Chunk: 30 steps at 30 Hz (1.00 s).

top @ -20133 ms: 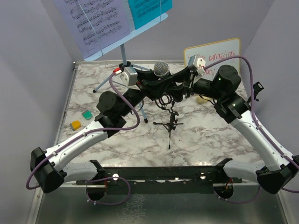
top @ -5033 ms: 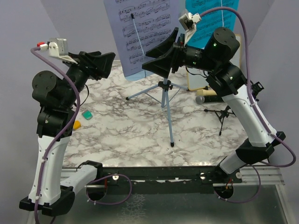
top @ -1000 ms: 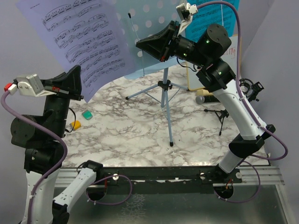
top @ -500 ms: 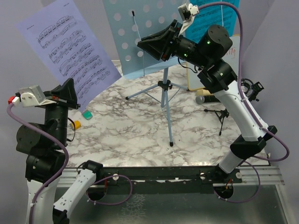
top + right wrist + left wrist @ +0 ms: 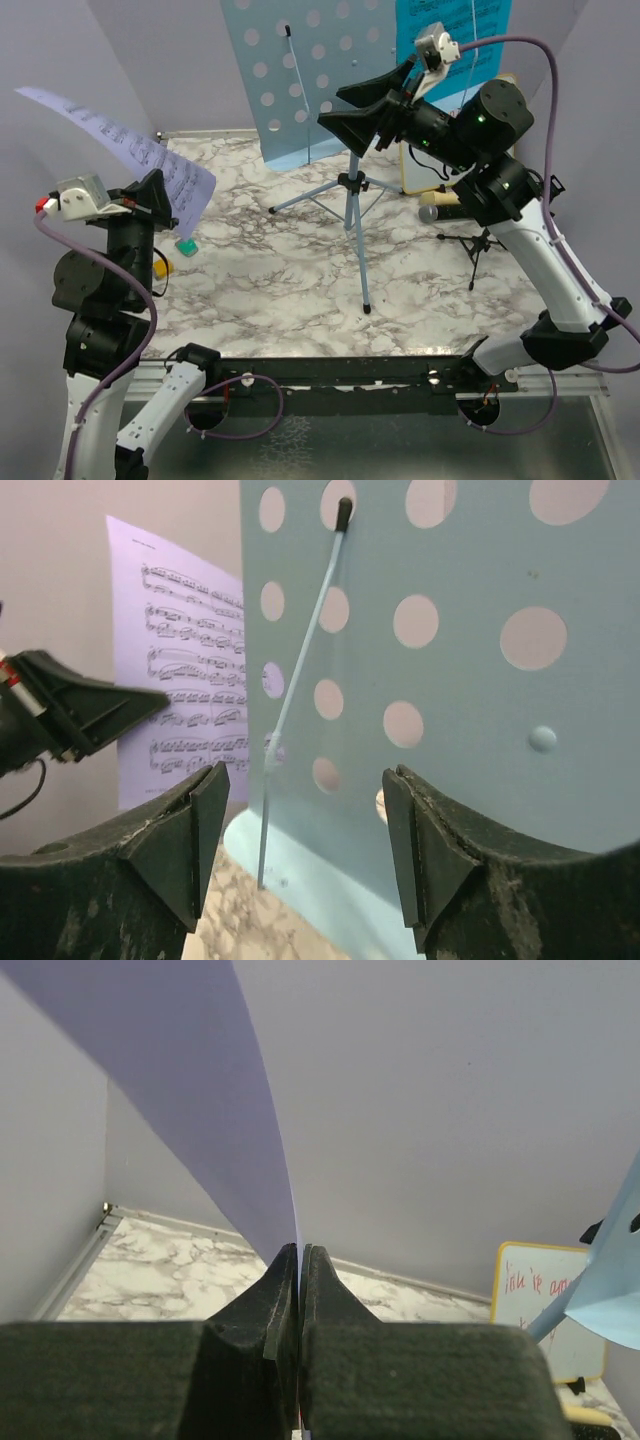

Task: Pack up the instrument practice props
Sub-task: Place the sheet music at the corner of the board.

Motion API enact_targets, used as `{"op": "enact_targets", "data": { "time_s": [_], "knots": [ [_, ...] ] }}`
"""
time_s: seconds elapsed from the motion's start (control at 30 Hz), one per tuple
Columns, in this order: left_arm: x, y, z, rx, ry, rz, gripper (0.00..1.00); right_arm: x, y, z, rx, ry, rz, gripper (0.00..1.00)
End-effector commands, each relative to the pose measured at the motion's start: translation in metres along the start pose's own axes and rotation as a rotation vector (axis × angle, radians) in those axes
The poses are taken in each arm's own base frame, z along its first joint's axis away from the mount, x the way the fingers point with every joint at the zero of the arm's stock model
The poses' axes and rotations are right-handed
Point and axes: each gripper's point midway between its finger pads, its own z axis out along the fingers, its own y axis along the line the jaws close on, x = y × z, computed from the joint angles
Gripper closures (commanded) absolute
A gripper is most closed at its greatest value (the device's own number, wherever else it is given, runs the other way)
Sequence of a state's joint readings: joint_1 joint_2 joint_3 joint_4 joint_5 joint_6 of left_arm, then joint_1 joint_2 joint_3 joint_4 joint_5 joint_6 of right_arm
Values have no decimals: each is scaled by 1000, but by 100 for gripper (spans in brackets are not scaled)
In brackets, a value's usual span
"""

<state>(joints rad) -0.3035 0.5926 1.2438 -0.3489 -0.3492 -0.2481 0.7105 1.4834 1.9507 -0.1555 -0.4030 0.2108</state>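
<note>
My left gripper [image 5: 152, 192] is shut on the lower edge of the printed music sheet [image 5: 120, 145], held in the air at the left, clear of the rack. In the left wrist view the sheet [image 5: 200, 1110] rises from the closed jaws of my left gripper [image 5: 300, 1250]. The light-blue perforated music rack [image 5: 310, 70] stands on tripod legs [image 5: 350, 215] at centre back. My right gripper [image 5: 335, 108] is open and empty just in front of the rack panel [image 5: 450, 680]. The cyan sheet [image 5: 450, 30] hangs at the back right. The black handheld microphone [image 5: 440, 208] and a small black tripod [image 5: 480, 248] lie at the right.
The wood-framed whiteboard [image 5: 405, 175] leans at the back right behind my right arm, and it also shows in the left wrist view [image 5: 545, 1300]. A green block [image 5: 185, 245] and an orange block [image 5: 160, 267] lie at the left near my left arm. Grey walls enclose the table.
My left gripper has swung the music sheet down and left, so it now lies flatter. My right gripper has opened wider by the rack.
</note>
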Motion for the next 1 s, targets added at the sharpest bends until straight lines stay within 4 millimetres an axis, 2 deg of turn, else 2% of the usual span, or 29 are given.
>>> {"op": "enact_targets", "data": {
  "time_s": [0.0,0.13,0.3,0.53,0.67,0.8,0.97],
  "knots": [
    [43,1,17,-25,112,-7,100,-30,9,-31,24,-86,-94,27],
    [83,2,35,-46,190,-23,100,-38,21,-62,32,-139,-139,16],
    [137,3,58,-61,246,-51,100,-30,14,-101,142,-171,-172,10],
    [203,10,100,-122,311,-114,100,14,-13,-160,368,-81,-207,6],
    [232,24,131,-166,325,-195,100,35,-36,-198,543,-9,-243,5],
    [251,43,172,-200,316,-328,100,56,-52,-233,684,54,-260,4],
    [247,68,227,-239,247,-395,100,75,-64,-269,812,111,-282,4]
  ]
}}
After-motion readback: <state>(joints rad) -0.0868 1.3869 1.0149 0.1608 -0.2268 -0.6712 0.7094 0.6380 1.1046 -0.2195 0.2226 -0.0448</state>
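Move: Over the table's left side, the left hand holds the sheet music by its edge; the clear spot in the far-left corner lies about 35 cm ahead, 12 cm left and nearly 50 cm below. The green block is roughly 13 cm ahead and 9 cm left, the yellow block 8 cm ahead and 14 cm left, both at table height; the stand's tripod is 18 cm ahead, 29 cm right. From the right hand, that corner spot lies some 28 cm ahead, 37 cm left. Swooping forward and down about 25 cm each way, the left hand carries the pinched sheet music towards the far-left corner, its fingers tipping down some 25 degrees and the wrist rolling its left side down late on. The right hand, empty, spreads wider and pulls back a little, then swings right and sinks away from the stand, turning clockwise. ##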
